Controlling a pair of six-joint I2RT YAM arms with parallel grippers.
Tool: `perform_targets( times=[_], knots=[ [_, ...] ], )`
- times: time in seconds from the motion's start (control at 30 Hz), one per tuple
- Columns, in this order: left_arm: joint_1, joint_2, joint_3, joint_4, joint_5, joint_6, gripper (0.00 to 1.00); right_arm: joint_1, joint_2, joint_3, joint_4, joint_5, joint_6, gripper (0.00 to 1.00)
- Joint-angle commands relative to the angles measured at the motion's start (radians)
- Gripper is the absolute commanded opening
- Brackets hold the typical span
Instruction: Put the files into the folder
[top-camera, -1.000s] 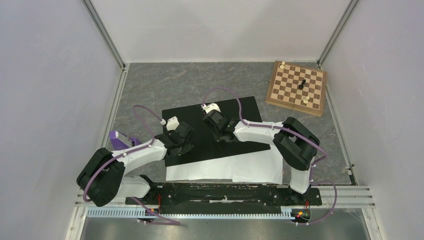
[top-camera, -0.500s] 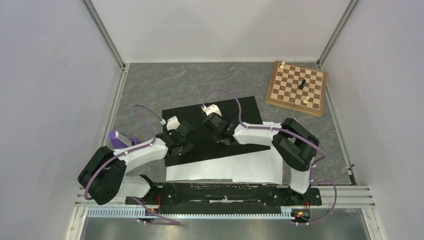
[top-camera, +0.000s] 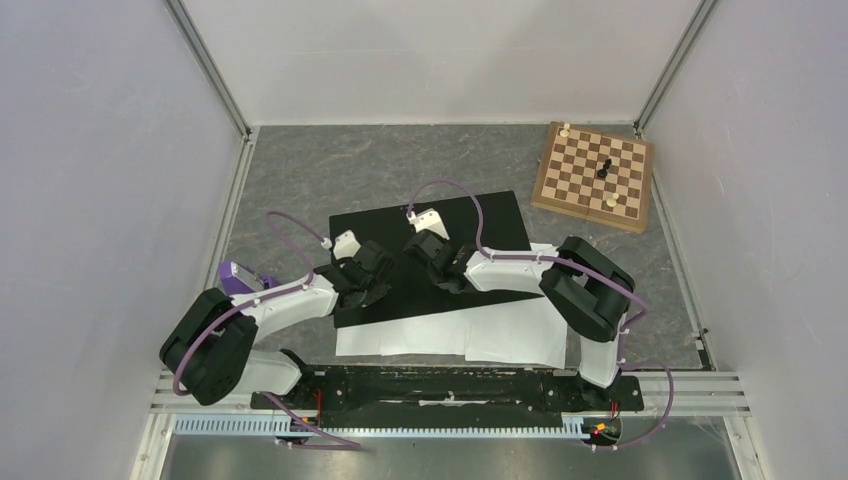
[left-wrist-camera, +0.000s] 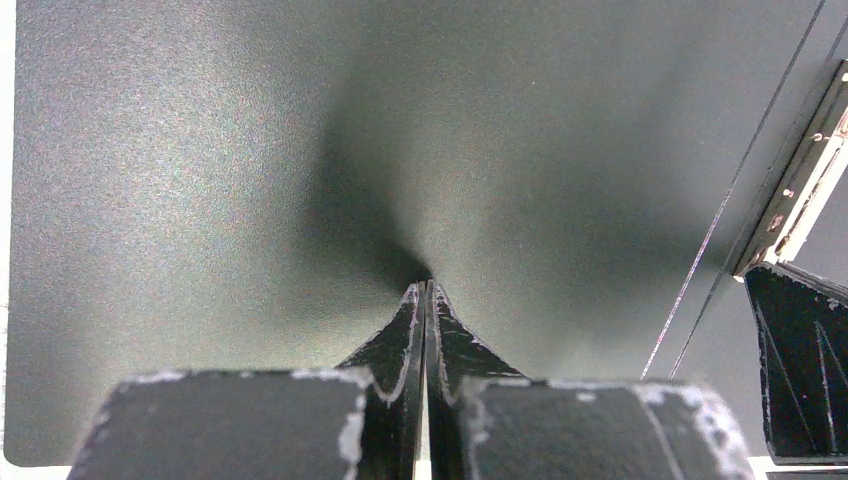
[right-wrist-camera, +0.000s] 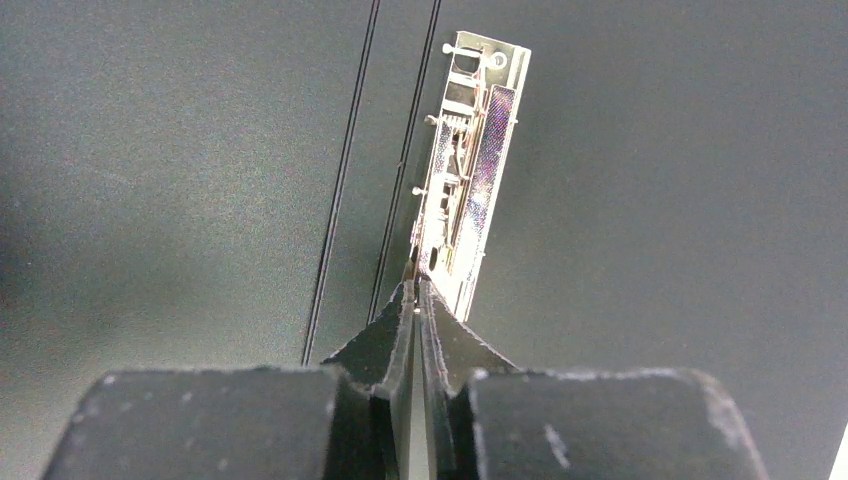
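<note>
The folder (top-camera: 480, 215) lies open on the table with its black inner faces up (left-wrist-camera: 200, 150) (right-wrist-camera: 650, 200). Its near edge covers part of the files (top-camera: 450, 340), white sheets spread towards the arm bases. My left gripper (top-camera: 368, 285) (left-wrist-camera: 427, 285) is shut, tips pressed on the left black face, nothing held. My right gripper (top-camera: 442, 270) (right-wrist-camera: 418, 285) is shut too, its tips at the near end of the metal clip (right-wrist-camera: 470, 170) (left-wrist-camera: 800, 190) beside the spine creases. One right fingertip (left-wrist-camera: 800, 370) shows in the left wrist view.
A wooden chessboard (top-camera: 594, 175) with several pieces sits at the far right corner. A purple object (top-camera: 240, 278) lies by the left arm. White walls enclose the grey table (top-camera: 300, 170) on three sides.
Both grippers and the folder under them have shifted slightly to the right, with about as much white paper showing as before. The right jaws have closed a touch further.
</note>
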Motion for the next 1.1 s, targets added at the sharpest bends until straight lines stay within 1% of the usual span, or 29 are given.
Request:
perform_targets(
  times=[0.0,0.33,0.43,0.5,0.73,0.83,0.9,1.07],
  knots=[
    [0.013,0.039,-0.034,-0.110,-0.025,-0.013,0.02,-0.028,0.006,-0.045,-0.184,0.068,-0.006,0.06],
    [0.013,0.036,-0.032,-0.110,-0.029,-0.011,0.02,-0.030,-0.019,0.044,-0.225,0.068,-0.024,0.08],
    [0.013,0.035,-0.019,-0.110,-0.023,0.020,0.02,-0.030,-0.025,0.066,-0.224,0.057,-0.027,0.11],
    [0.013,0.029,-0.005,-0.103,-0.007,0.051,0.02,-0.030,-0.026,0.088,-0.227,0.053,-0.034,0.13],
    [0.013,0.012,0.070,-0.095,0.028,0.160,0.02,-0.029,-0.038,0.154,-0.222,0.039,-0.068,0.29],
    [0.013,0.022,0.111,-0.104,0.049,0.203,0.02,-0.031,-0.069,0.150,-0.212,0.024,-0.074,0.36],
    [0.013,0.026,0.138,-0.107,0.066,0.229,0.02,-0.033,-0.101,0.120,-0.192,0.012,-0.077,0.39],
    [0.013,0.028,0.198,-0.112,0.113,0.303,0.02,-0.032,-0.216,-0.019,-0.103,-0.026,-0.082,0.39]
  ],
)
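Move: Lying just under the right hand's shut fingertips is the near end of the metal clip; its middle is about 4 cm ahead, hardly 1 cm to the left and 1 cm below. The open folder's middle is some 5 cm ahead and 6 cm left, and the visible strip of files about 11 cm back and 1 cm to the right. From the left hand the clip is roughly 15 cm right and 6 cm ahead. Rising about 5 cm off the near end of the clip, the right hand comes up almost straight with its fingers shut at first, as if prying the clip's lever, then spreads them to some two fifths open. The left hand keeps its closed tips down on the folder's left cover, then lifts some 2 cm near the end, drifting right and turning about 10 degrees clockwise. ##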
